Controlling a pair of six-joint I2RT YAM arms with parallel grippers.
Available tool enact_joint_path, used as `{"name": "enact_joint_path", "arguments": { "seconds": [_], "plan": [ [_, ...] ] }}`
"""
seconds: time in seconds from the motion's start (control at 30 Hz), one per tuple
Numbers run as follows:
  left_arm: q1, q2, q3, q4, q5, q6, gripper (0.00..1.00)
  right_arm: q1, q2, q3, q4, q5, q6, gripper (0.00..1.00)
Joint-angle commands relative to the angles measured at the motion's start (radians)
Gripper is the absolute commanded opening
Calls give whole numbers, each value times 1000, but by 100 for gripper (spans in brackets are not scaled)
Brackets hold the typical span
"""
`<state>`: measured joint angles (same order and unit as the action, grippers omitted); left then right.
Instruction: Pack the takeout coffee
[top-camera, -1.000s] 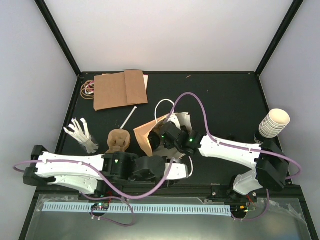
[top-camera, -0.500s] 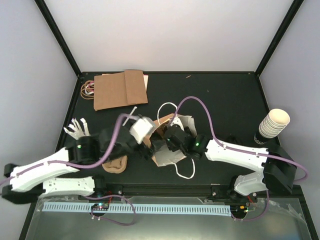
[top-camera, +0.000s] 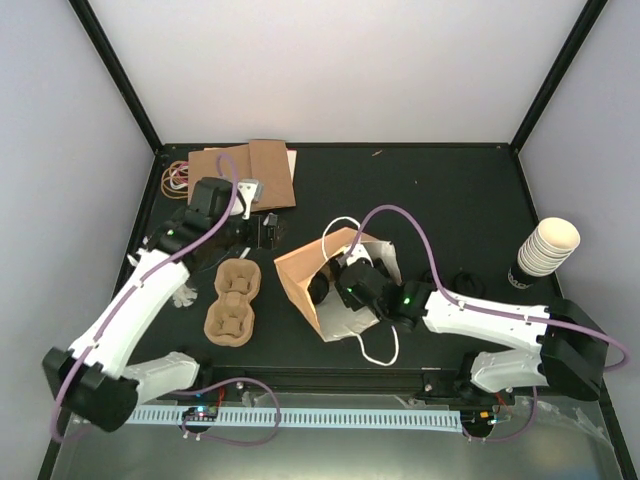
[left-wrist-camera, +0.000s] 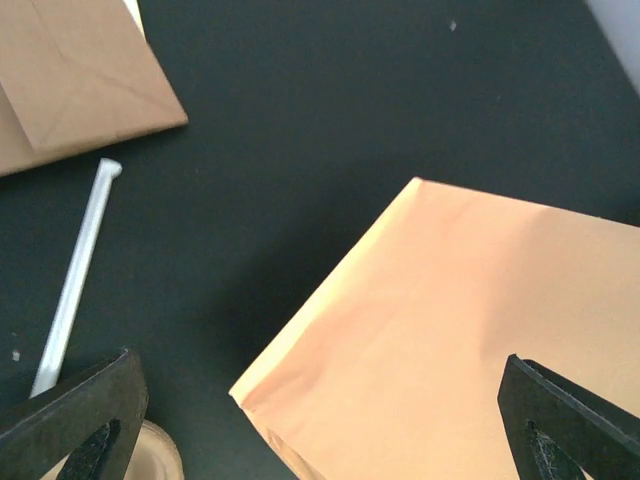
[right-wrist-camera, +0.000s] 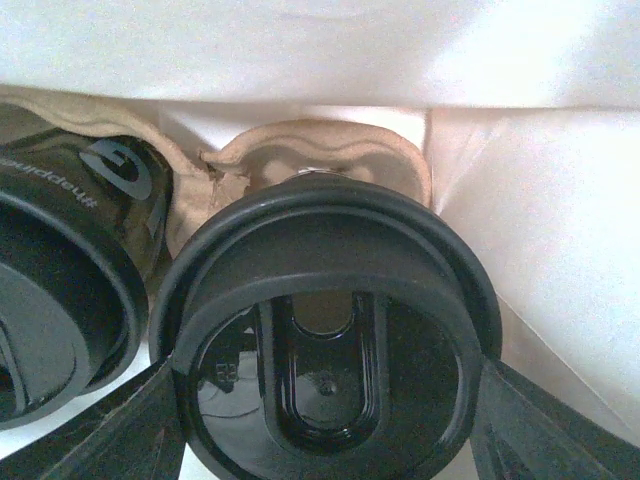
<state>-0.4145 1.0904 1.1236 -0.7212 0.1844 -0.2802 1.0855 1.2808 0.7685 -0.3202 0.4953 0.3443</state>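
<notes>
The takeout coffee shows in the right wrist view. One dark cup with a round black lid (right-wrist-camera: 325, 300) sits in a pocket of a pulp tray (right-wrist-camera: 320, 150) inside the white-lined paper bag (right-wrist-camera: 540, 220). A second cup (right-wrist-camera: 60, 300) stands to its left. My right gripper (right-wrist-camera: 330, 420) reaches into the bag's mouth (top-camera: 325, 290), its fingers pressed on both sides of the lid. From above the bag (top-camera: 300, 272) stands upright at mid-table and a cup's black lid shows in its mouth. My left gripper (top-camera: 262, 232) hangs open and empty, high above the bag's corner (left-wrist-camera: 480, 330).
A brown two-pocket pulp tray (top-camera: 232, 302) lies left of the bag. Flat brown paper bags (top-camera: 245, 178) and rubber bands (top-camera: 178, 178) are at the back left. A white straw (left-wrist-camera: 75, 285) lies below them. Stacked cream cups (top-camera: 548, 248) stand at the right edge.
My left arm swung up from the table's front to the back left and its gripper opened wide. The loose pulp tray is now uncovered. My right gripper stayed in the bag.
</notes>
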Motion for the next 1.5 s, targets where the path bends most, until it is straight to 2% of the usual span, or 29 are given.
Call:
{"name": "enact_joint_path", "arguments": {
  "seconds": [0.0,0.17,0.3,0.47,0.63,0.93,1.23,1.47],
  "plan": [
    [85,112,0,62,205,17,99,51,-1,-40,-18,76,-22,30],
    [106,319,112,-3,258,46,99,111,44,-63,19,192,-17,30],
    [107,477,180,-13,304,67,91,141,42,-87,72,244,-36,30],
    [107,589,220,12,379,70,82,150,19,-123,135,261,-84,30],
    [97,647,211,32,418,67,74,152,17,-157,201,252,-136,29],
    [94,737,191,67,453,74,72,200,-4,-208,303,173,-198,25],
    [92,821,190,90,498,84,67,220,-24,-218,307,167,-218,25],
    [57,845,169,97,538,76,49,248,29,-189,290,210,-229,25]
  ]
}}
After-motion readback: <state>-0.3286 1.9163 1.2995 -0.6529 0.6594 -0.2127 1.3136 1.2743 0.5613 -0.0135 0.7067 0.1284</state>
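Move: The bag, leaning towards the bases, has its middle about 6 cm back, 15 cm to the right and 16 cm below the left hand. From that hand, the empty cup carrier lies some 10 cm back, 6 cm left and 24 cm down; the white stick 6 cm ahead, 1 cm left and 25 cm down. The right hand holds a lidded cup inside the bag, whose middle is roughly 1 cm ahead, 2 cm left and 3 cm lower; a second cup sits about 5 cm left and 2 cm back. Still gripping the lidded cup in the bag, the right hand draws it back about 4 cm, a little left and down, tipping its fingers upward and turning counter-clockwise. Meanwhile the left hand drops nearly 20 cm towards the bag's far left side, first swinging forward and then easing right, its fingers tilting some 35 degrees to point almost straight down and closing to about half open, with no contact to be seen. ##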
